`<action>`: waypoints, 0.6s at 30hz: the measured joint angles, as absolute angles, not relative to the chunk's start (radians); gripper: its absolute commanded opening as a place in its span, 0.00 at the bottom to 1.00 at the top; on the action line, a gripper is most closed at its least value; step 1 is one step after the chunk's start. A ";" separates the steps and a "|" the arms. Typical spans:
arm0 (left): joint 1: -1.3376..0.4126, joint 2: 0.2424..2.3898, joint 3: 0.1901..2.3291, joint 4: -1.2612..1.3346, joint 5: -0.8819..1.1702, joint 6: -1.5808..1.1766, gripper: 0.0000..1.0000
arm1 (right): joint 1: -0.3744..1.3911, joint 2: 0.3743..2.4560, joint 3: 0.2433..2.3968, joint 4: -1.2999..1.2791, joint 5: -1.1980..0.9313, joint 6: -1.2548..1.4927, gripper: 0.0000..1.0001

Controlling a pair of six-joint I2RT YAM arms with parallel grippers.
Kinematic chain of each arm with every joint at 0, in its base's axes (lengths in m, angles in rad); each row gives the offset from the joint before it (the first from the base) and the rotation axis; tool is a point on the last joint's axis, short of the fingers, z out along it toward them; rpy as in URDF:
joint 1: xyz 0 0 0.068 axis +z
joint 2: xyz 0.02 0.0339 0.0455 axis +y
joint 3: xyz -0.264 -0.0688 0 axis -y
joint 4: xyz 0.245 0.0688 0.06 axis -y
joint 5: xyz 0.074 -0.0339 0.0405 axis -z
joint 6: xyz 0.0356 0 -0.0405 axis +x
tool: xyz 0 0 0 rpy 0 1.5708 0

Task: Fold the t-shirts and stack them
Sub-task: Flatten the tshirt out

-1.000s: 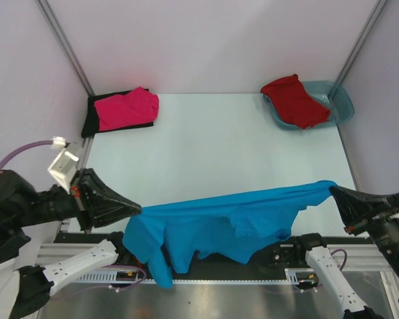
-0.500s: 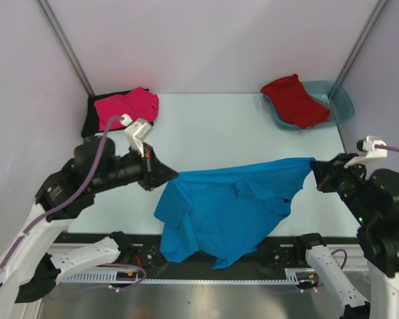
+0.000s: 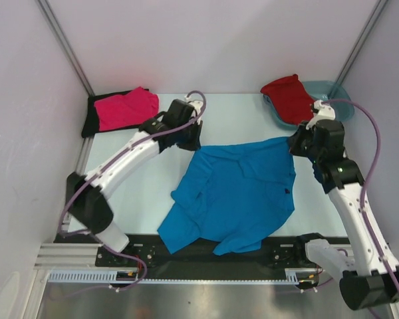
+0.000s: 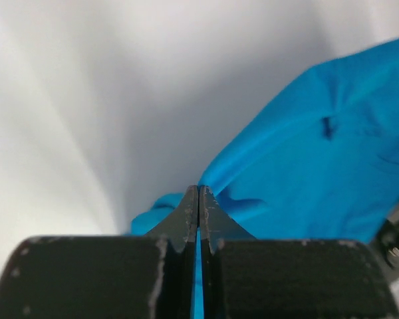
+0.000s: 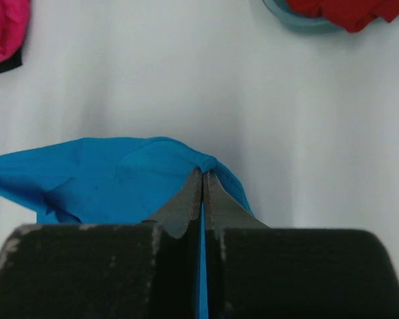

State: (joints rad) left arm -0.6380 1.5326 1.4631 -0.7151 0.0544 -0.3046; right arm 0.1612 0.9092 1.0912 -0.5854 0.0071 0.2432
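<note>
The bright blue t-shirt (image 3: 238, 191) is held stretched over the middle of the table, its lower part hanging over the near edge. My left gripper (image 3: 194, 143) is shut on its far left corner, seen as blue cloth (image 4: 299, 166) in the left wrist view. My right gripper (image 3: 294, 142) is shut on its far right corner, which also shows in the right wrist view (image 5: 106, 179). The hot pink t-shirt (image 3: 125, 107) lies on the black t-shirt (image 3: 91, 118) at the far left. The red t-shirt (image 3: 292, 100) lies over the teal tub (image 3: 339, 100) at the far right.
White walls with metal corner posts (image 3: 66, 50) close in the table. The black rail (image 3: 206, 256) with the arm bases runs along the near edge. The left arm (image 3: 126, 163) reaches across the left side of the table.
Both grippers have carried the blue t-shirt away from the near edge toward the table's far middle. The shirt now hangs lower over the table, still stretched between them.
</note>
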 measured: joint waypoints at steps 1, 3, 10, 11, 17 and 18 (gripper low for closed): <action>-0.625 1.583 1.488 -0.710 0.054 -0.291 0.00 | 0.161 0.945 1.086 -0.564 0.015 0.248 0.00; -0.595 1.702 1.565 -0.708 0.052 -0.259 0.00 | 0.161 1.016 1.082 -0.511 0.032 0.253 0.00; -0.493 2.049 1.864 -0.730 0.043 -0.155 0.00 | 0.163 1.298 1.091 -0.319 0.068 0.258 0.00; -0.474 2.098 1.916 -0.748 0.044 -0.144 0.00 | 0.164 1.343 1.102 -0.305 0.070 0.258 0.00; -0.358 2.308 2.122 -0.784 0.068 -0.096 0.00 | 0.171 1.608 1.224 -0.223 0.071 0.256 0.00; -0.336 2.339 2.156 -0.792 0.084 -0.095 0.00 | 0.173 1.648 1.253 -0.208 0.069 0.255 0.00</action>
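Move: Both hands hold the blue t-shirt's upper edge up, with its lower part trailing over the near table edge. The bare table it goes to lies about 25 cm ahead of the left hand, 7 cm left and 21 cm below; for the right hand about 22 cm ahead, 3 cm left, 28 cm below. The pink cloth is some 35 cm ahead and 31 cm left of the left hand, the red t-shirt some 35 cm ahead and 8 cm right of the right hand. Fingers still shut on the two corners, both hands drag the blue t-shirt forward and lower it towards the bare table: the left about 21 cm out and 13 cm down, the right some 17 cm out and equally far down. The left swings to its left near the end and turns about 15 degrees; the right tips its fingers further down. ##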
